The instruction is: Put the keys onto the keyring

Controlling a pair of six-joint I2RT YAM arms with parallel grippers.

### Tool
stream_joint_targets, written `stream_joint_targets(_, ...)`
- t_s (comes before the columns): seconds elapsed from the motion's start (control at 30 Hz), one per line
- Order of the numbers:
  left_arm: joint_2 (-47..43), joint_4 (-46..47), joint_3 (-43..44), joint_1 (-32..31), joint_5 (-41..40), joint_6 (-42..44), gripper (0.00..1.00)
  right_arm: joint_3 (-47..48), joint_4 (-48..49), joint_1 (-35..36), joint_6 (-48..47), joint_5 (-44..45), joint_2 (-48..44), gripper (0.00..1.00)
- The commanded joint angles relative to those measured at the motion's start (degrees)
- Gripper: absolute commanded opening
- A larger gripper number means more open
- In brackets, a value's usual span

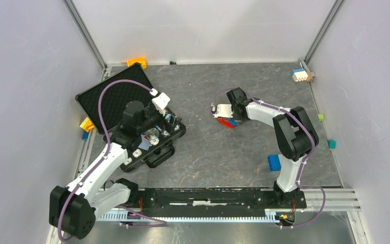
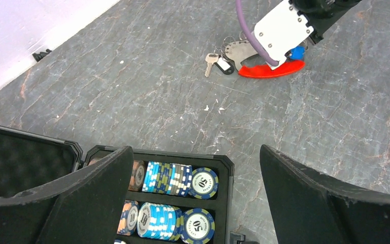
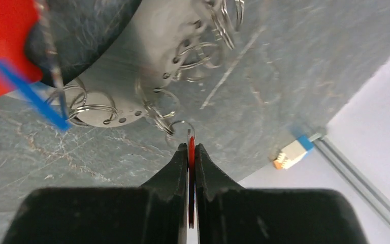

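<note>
The keyring [image 3: 147, 56] is a curved silvery metal plate with several small rings along its edge, lying on the grey table. Its long red clip [image 2: 271, 71] lies beside it, also showing as the red clip [image 1: 226, 122] from above. My right gripper [image 3: 190, 148] is shut on a thin red-headed key [image 3: 190, 152] seen edge-on, its metal tip at a small ring [image 3: 182, 133]. A blurred blue piece [image 3: 30, 94] sits by the clip. My left gripper [image 2: 195, 152] hangs wide open over the chip case, far left of the keyring, with nothing between its fingers.
An open black case [image 2: 228, 168] of poker chips lies under the left arm. A plain silver key [image 2: 210, 63] with a black tag lies by the metal plate's end. Coloured blocks sit around: blue [image 1: 273, 162], white-blue [image 1: 299, 75], orange [image 1: 137, 62], yellow [image 1: 86, 123].
</note>
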Motion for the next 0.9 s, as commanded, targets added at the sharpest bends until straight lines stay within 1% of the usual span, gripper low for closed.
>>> stream_joint_targets(0.0,-0.48,-0.45,0.44,0.09,2.57,1.85,1.0,-0.66,4.13,-3.07,-2.96,1.6,2.18,0.0)
stream_joint_targets(0.2,-0.34,-0.63,0.52,0.08,3.0,2.09,1.0,-3.62,5.67,-6.3,-4.56,2.62,2.57,0.01)
stream_joint_targets(0.33,-0.09,-0.64,1.06,0.08,3.65,2.15,1.0,-6.13,7.28,-7.47,-4.86,3.14,2.44,0.07)
stream_joint_targets(0.4,0.18,-0.64,1.19,0.12,4.02,2.13,1.0,-6.87,7.78,-7.95,-4.74,3.25,2.56,0.13)
stream_joint_targets(0.53,0.11,-0.72,1.52,0.14,4.07,2.44,1.0,-8.14,8.67,-8.59,-4.38,3.49,2.63,0.32)
stream_joint_targets(0.67,-0.19,-0.89,1.42,0.09,3.87,3.15,1.0,-8.44,8.33,-9.56,-3.38,2.59,1.64,0.46)
stream_joint_targets(0.8,-0.42,-0.93,1.78,0.14,2.36,2.91,1.0,-8.08,5.79,-11.11,-1.56,-1.07,-1.1,0.52)
stream_joint_targets(0.87,-0.12,-1.51,2.92,0.09,0.65,2.94,1.0,-7.85,3.46,-12.16,-0.47,-4.08,-3.1,0.58)
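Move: The right hand still holds the red key and heads for bare table about 8 cm to its right and 4 cm below. From that hand, the keyring's red handle is some 4 cm back and 6 cm left, the blue tag roughly 4 cm back and 3 cm left, and the black tag about 3 cm ahead and 12 cm left, all around 4 cm lower. That bare patch lies some 38 cm right of the left hand, 2 cm ahead and 20 cm below. The right hand draws the red key about 8 cm right, sinking 3 cm, then opens halfway, letting go. ##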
